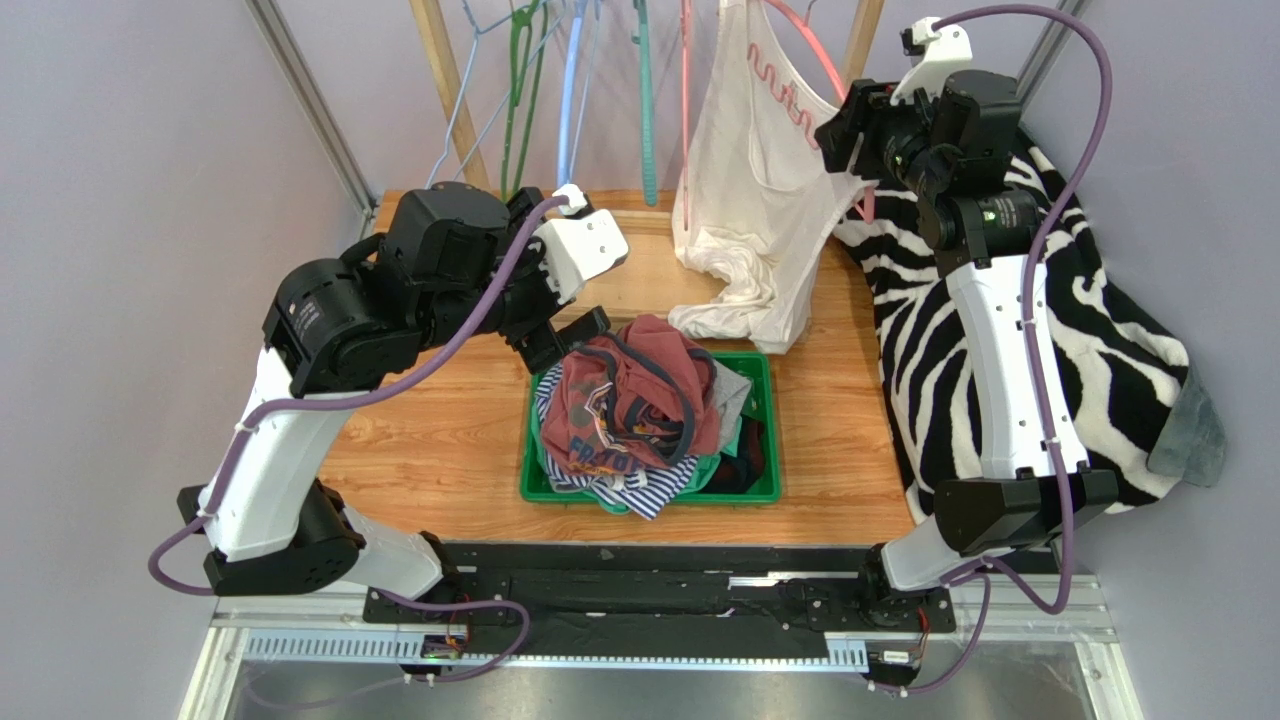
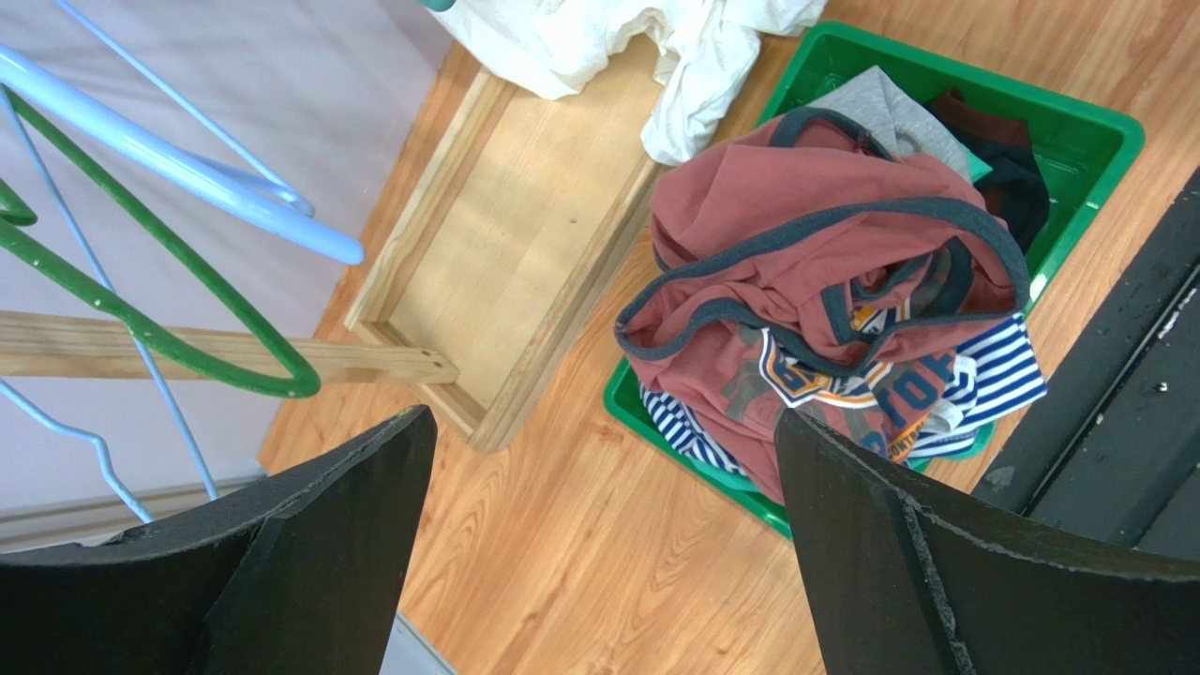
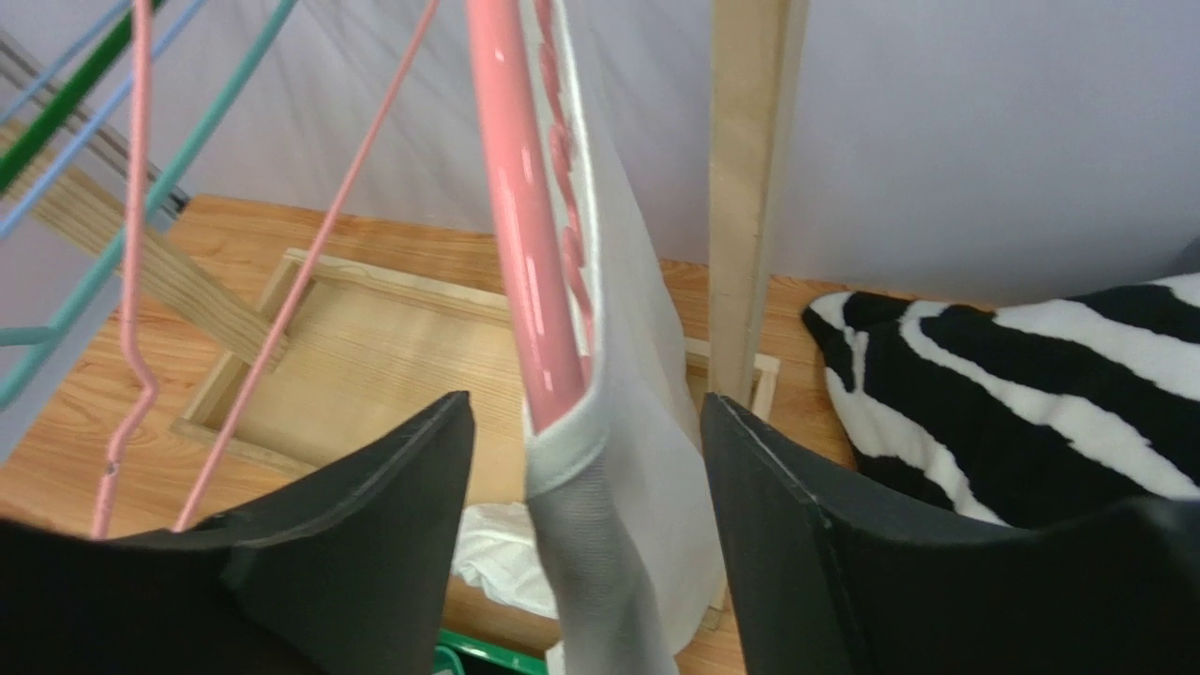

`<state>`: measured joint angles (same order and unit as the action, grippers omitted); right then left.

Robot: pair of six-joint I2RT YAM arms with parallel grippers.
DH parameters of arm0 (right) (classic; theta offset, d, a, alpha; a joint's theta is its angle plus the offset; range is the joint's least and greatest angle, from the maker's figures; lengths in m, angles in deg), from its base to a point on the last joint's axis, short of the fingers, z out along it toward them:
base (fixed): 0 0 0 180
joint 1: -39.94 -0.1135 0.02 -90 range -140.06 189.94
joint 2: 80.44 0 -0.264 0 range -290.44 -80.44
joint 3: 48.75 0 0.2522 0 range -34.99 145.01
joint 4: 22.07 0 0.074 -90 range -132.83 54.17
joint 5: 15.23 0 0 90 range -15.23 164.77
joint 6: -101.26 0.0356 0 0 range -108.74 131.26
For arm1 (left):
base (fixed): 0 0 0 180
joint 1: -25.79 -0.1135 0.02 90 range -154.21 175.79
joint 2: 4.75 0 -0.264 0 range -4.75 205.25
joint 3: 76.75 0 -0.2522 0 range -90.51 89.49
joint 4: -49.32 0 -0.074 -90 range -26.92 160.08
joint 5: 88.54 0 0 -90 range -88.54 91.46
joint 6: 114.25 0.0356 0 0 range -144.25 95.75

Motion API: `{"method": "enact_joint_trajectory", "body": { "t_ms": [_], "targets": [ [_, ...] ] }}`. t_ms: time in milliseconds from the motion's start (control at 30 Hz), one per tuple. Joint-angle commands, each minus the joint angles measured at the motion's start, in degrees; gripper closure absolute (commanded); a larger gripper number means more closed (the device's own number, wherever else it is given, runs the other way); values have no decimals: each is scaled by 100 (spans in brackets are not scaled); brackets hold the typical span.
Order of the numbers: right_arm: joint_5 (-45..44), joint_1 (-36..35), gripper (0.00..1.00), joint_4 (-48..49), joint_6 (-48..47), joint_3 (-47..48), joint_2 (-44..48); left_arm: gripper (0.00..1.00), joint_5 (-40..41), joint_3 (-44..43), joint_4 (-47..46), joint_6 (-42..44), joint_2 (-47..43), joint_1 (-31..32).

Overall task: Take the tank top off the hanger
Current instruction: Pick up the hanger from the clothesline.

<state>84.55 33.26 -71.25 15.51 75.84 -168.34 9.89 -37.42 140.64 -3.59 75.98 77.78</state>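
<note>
A white tank top [image 1: 759,195] hangs from a pink hanger [image 1: 819,60] on the rack at the back, its hem bunched on the table. My right gripper [image 1: 842,135] is raised at the hanger's right arm. In the right wrist view its open fingers [image 3: 585,401] straddle the pink hanger [image 3: 528,253] and the tank top's strap [image 3: 627,464], with a gap on each side. My left gripper [image 1: 564,342] hovers high by the green bin, open [image 2: 603,415] over bare wood and holding nothing.
A green bin [image 1: 774,435] heaped with clothes sits mid-table. A zebra-striped blanket [image 1: 1112,345] drapes over the right edge. Empty blue and green hangers [image 1: 571,90] hang at the back left. The rack's wooden post [image 3: 747,183] stands just right of the strap, above its base frame [image 2: 521,211].
</note>
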Motion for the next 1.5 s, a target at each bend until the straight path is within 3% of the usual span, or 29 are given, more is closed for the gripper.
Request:
{"method": "enact_joint_trajectory", "body": {
  "t_ms": [0, 33, 133, 333, 400, 433, 500, 533, 700, 767, 900, 933, 1200, 1467],
  "targets": [
    [454, -26, 45, 588, 400, 36, 97, 1, -43, -167, 392, -19, -66, -13],
    [507, -44, 56, 615, 427, 36, 71, 1, -51, -158, 392, -19, -66, -4],
    [481, -193, 76, 650, 445, 71, -8, 1, -43, -158, 383, -10, -66, -13],
    [411, -430, 99, 598, 419, 176, -140, 1, -8, -150, 383, -10, -75, -13],
    [323, -597, 98, 580, 366, 220, -228, 1, -8, -150, 383, -19, -66, -13],
    [279, -659, 94, 458, 279, 359, -297, 1, -8, -167, 383, -19, -57, -13],
    [52, -835, 80, 300, 173, 527, -473, 1, -8, -176, 392, -28, -57, -13],
    [-28, -887, 66, 194, 129, 676, -526, 1, -8, -185, 400, -28, -57, -13],
    [-354, -1037, 60, 26, 23, 967, -790, 1, 27, -167, 409, -28, -75, -13],
    [-407, -1064, 62, -44, -20, 1072, -825, 1, 27, -167, 409, -19, -92, -13],
    [-783, -1160, 97, -62, -196, 1064, -817, 1, 10, -176, 400, -28, -84, -13],
    [-854, -1186, 100, 43, -231, 1029, -756, 1, 1, -176, 400, -28, -84, -13],
    [-1461, -1248, 100, 965, -408, 748, -307, 1, 19, -150, 418, -45, -119, -13],
    [-1163, -1231, 100, 1591, -250, 1142, -272, 1, 54, -167, 418, -36, -163, -13]
  ]
}}
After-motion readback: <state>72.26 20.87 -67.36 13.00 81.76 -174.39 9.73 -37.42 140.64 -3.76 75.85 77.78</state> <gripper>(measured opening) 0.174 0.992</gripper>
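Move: The near arm of the thick pink hanger holding the tank top runs between the right gripper's open fingers, about 1 cm ahead and 1 cm left of the hand point, at its height. The tank top's body hangs some 10 cm left, about level with the hand fore and aft, and 12 cm lower; the thin pink hanger is about 17 cm left and 2 cm ahead, at roughly hand height. From the left hand the thick hanger's arm lies about 14 cm ahead and 25 cm right, near hand height. Close the right fingers around the thick pink hanger's near arm and swing left nearly 9 cm, easing forward; part the fingers partway on the way, then shut them again to pinch the pink tube just above the strap. Come back right about 2 cm, sink slightly meanwhile, and finish by starting upward with the grip kept. ##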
